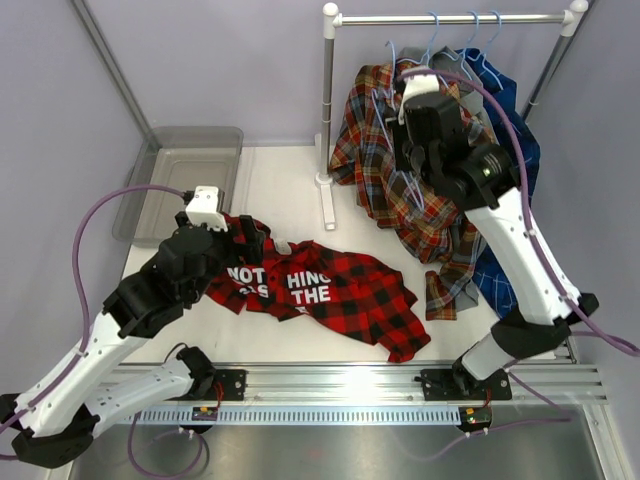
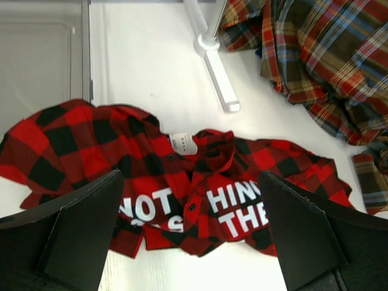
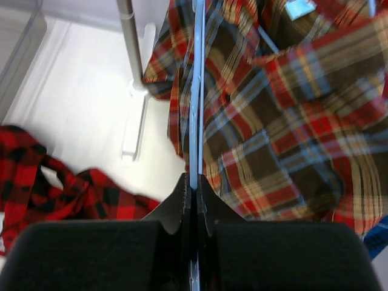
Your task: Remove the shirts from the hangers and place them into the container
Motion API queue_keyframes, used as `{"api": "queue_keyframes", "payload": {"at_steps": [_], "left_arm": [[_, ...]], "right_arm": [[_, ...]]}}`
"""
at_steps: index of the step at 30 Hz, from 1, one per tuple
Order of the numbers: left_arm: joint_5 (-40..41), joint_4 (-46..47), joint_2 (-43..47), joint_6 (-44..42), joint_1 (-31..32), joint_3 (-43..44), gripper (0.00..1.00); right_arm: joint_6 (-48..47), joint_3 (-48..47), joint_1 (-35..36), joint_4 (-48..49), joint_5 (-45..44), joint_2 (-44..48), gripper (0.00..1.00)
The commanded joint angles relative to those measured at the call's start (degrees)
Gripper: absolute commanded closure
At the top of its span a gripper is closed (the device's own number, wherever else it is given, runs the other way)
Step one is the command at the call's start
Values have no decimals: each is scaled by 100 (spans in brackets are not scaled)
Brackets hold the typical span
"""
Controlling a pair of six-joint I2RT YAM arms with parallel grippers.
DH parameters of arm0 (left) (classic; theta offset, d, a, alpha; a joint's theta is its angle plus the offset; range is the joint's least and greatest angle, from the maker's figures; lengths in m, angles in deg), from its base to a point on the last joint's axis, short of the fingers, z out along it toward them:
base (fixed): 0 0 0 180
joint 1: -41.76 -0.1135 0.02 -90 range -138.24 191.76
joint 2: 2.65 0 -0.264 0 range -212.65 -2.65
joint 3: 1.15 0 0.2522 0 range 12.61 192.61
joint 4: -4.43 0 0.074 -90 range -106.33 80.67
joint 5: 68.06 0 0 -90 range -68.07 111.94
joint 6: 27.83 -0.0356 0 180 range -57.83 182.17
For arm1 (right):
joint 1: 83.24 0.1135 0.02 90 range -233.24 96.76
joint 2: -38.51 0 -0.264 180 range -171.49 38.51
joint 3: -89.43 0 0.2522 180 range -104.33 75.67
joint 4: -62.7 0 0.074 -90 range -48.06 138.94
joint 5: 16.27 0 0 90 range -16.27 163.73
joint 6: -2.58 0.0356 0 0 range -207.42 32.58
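Observation:
The red-black plaid shirt (image 1: 330, 290) with white lettering lies crumpled on the table, off any hanger. My left gripper (image 2: 191, 177) hovers open high above its collar (image 2: 200, 151), holding nothing. The orange-red-blue plaid shirt (image 1: 368, 150) hangs on the rack with a blue plaid shirt (image 1: 512, 120) behind it. My right gripper (image 3: 194, 182) is shut on the thin light-blue hanger wire (image 3: 195, 91) in front of that orange plaid shirt (image 3: 291, 121). The translucent grey container (image 1: 190, 132) stands at the far left, with nothing in it.
A white clothes rack has its top rail (image 1: 450, 18), post (image 1: 328, 100) and foot (image 1: 328, 205) at the back middle. Several hanger hooks (image 1: 470, 30) hang on the rail. A metal rail (image 1: 330, 380) runs along the near table edge.

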Motion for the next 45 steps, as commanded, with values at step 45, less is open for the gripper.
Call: {"api": "queue_keyframes", "payload": {"at_steps": [45], "left_arm": [[-520, -499, -213, 1043, 3, -715, 1]], "right_arm": [[16, -598, -1165, 1844, 1503, -1585, 64]]}}
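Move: The empty blue hanger stays pinched in the right hand; its goal, a free stretch of rail, is some 18 cm ahead, 6 cm left and 12 cm above that hand. The plaid shirt hangs about 13 cm ahead, 5 cm right and 15 cm lower; the rack's left post is about 18 cm ahead and 15 cm left. The red shirt's middle lies roughly 5 cm ahead, 10 cm right and 20 cm below the left hand, the container about 24 cm ahead and 15 cm left of it. The empty hanger is carried forward about 15 cm to the rail by the right hand, drifting a little left and rising slightly, then lowered some 7 cm to set its hook over the bar; only then do the fingers part about a third and start to back off. The left hand, wide open, sinks 8 cm towards the red shirt, tipping down. ##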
